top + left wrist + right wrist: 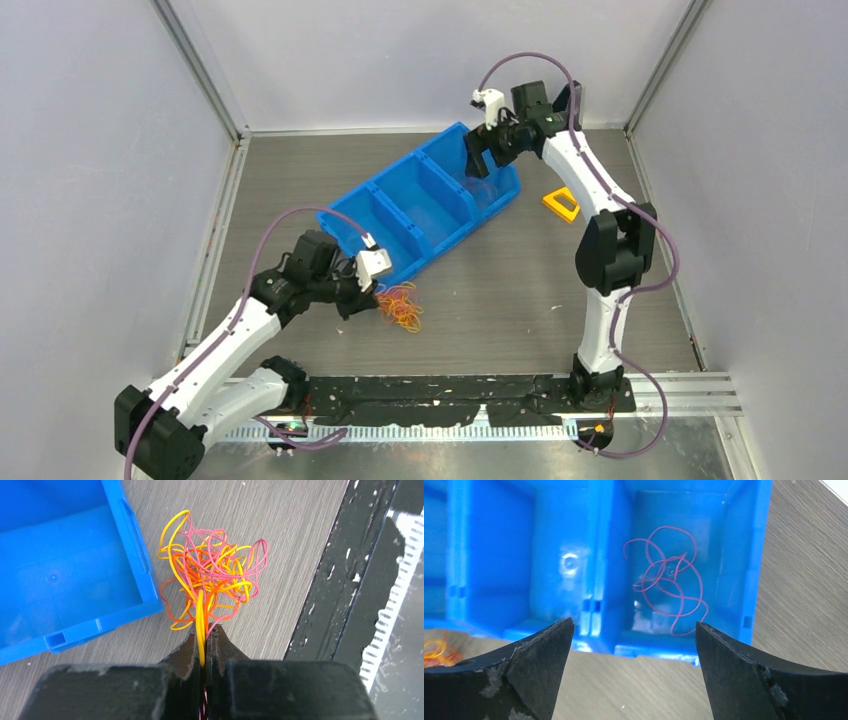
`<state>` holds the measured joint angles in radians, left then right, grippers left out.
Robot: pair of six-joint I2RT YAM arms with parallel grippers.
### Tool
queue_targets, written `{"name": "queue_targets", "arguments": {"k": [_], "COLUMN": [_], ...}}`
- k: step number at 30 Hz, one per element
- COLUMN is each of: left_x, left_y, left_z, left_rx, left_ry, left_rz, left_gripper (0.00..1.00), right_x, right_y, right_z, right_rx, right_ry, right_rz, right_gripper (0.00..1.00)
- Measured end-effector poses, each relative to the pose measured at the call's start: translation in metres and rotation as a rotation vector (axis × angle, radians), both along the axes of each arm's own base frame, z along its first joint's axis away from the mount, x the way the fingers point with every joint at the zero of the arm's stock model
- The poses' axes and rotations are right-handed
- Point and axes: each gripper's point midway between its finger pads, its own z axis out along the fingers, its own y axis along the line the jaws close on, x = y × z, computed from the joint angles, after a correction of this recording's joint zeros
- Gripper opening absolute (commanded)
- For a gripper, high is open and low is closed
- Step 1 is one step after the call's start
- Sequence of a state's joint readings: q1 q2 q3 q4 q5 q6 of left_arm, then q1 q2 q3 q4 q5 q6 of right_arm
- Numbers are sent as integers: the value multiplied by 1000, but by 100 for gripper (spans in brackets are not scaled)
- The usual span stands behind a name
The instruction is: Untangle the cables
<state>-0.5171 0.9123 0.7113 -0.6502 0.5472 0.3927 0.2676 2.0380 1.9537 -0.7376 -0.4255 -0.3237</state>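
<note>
A tangle of thin orange-yellow, red and pink cables hangs from my left gripper above the grey table beside the blue bin. My left gripper is shut on a yellow cable at the near edge of the tangle, with a pink strand at its tip. One pinkish-purple cable lies loose in the end compartment of the bin. My right gripper hangs open above that compartment's near edge, nothing between its fingers. In the top view the left gripper is at the tangle and the right gripper is over the bin's far right end.
The three-compartment blue bin sits diagonally mid-table. A small yellow frame-shaped object lies to its right. A black strip runs along the table's near edge, close to the tangle. White walls enclose the table on three sides.
</note>
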Motion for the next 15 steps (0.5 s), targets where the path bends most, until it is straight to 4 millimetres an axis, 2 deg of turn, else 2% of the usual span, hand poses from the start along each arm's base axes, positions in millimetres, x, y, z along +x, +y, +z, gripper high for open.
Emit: {"name": "queue_targets", "arguments": {"k": [3,5,6,9,12,15], "left_x": [3,4,4,5,8,16], "left_y": [-7,-16,-22,-36,-48,-60], "left_z": [5,9,13,25,37,53], "left_rx": [-31,-61,-83,-152,-215,-276], "left_ry": [0,-2,0,12,38,72], "left_rz": [9,14,17,33,57,86], "left_gripper": [0,0,0,0,0,0], "right_x": [-23,-61,-88,-152,-210,-250], "right_y": [-1,-4,-4,-4,5,25], "right_z": [21,39,51,70,64,35], "right_rx": [33,65,94,179,278,334], "right_ry": [-3,7,10,15,67,195], "right_rz": [30,68,96,162,223,292], "right_gripper": [99,99,97,95,95,95]}}
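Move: The left gripper holds the cables, and their hanging tangle sits about 6 cm to its right, level fore and aft, and some 6 cm lower. From the right gripper, open over the far-right bay of the blue bin, that tangle is roughly 31 cm back, 17 cm left and 11 cm below. The loose pink cable lies 4 cm ahead, 1 cm left and 16 cm below it; the bin's middle is 3 cm back and 12 cm left, and the yellow triangle level with it, 18 cm right. Pull the open right gripper back about 25 cm, out from over the blue bin towards the hanging tangle, arching up first and sinking again halfway, and swing its wrist counter-clockwise with the left side rising. Meanwhile bring the left gripper right and up, about 6 cm and 5 cm, towards the right one, rolling it some 15 degrees and keeping its shut fingers pinched on the cables. ##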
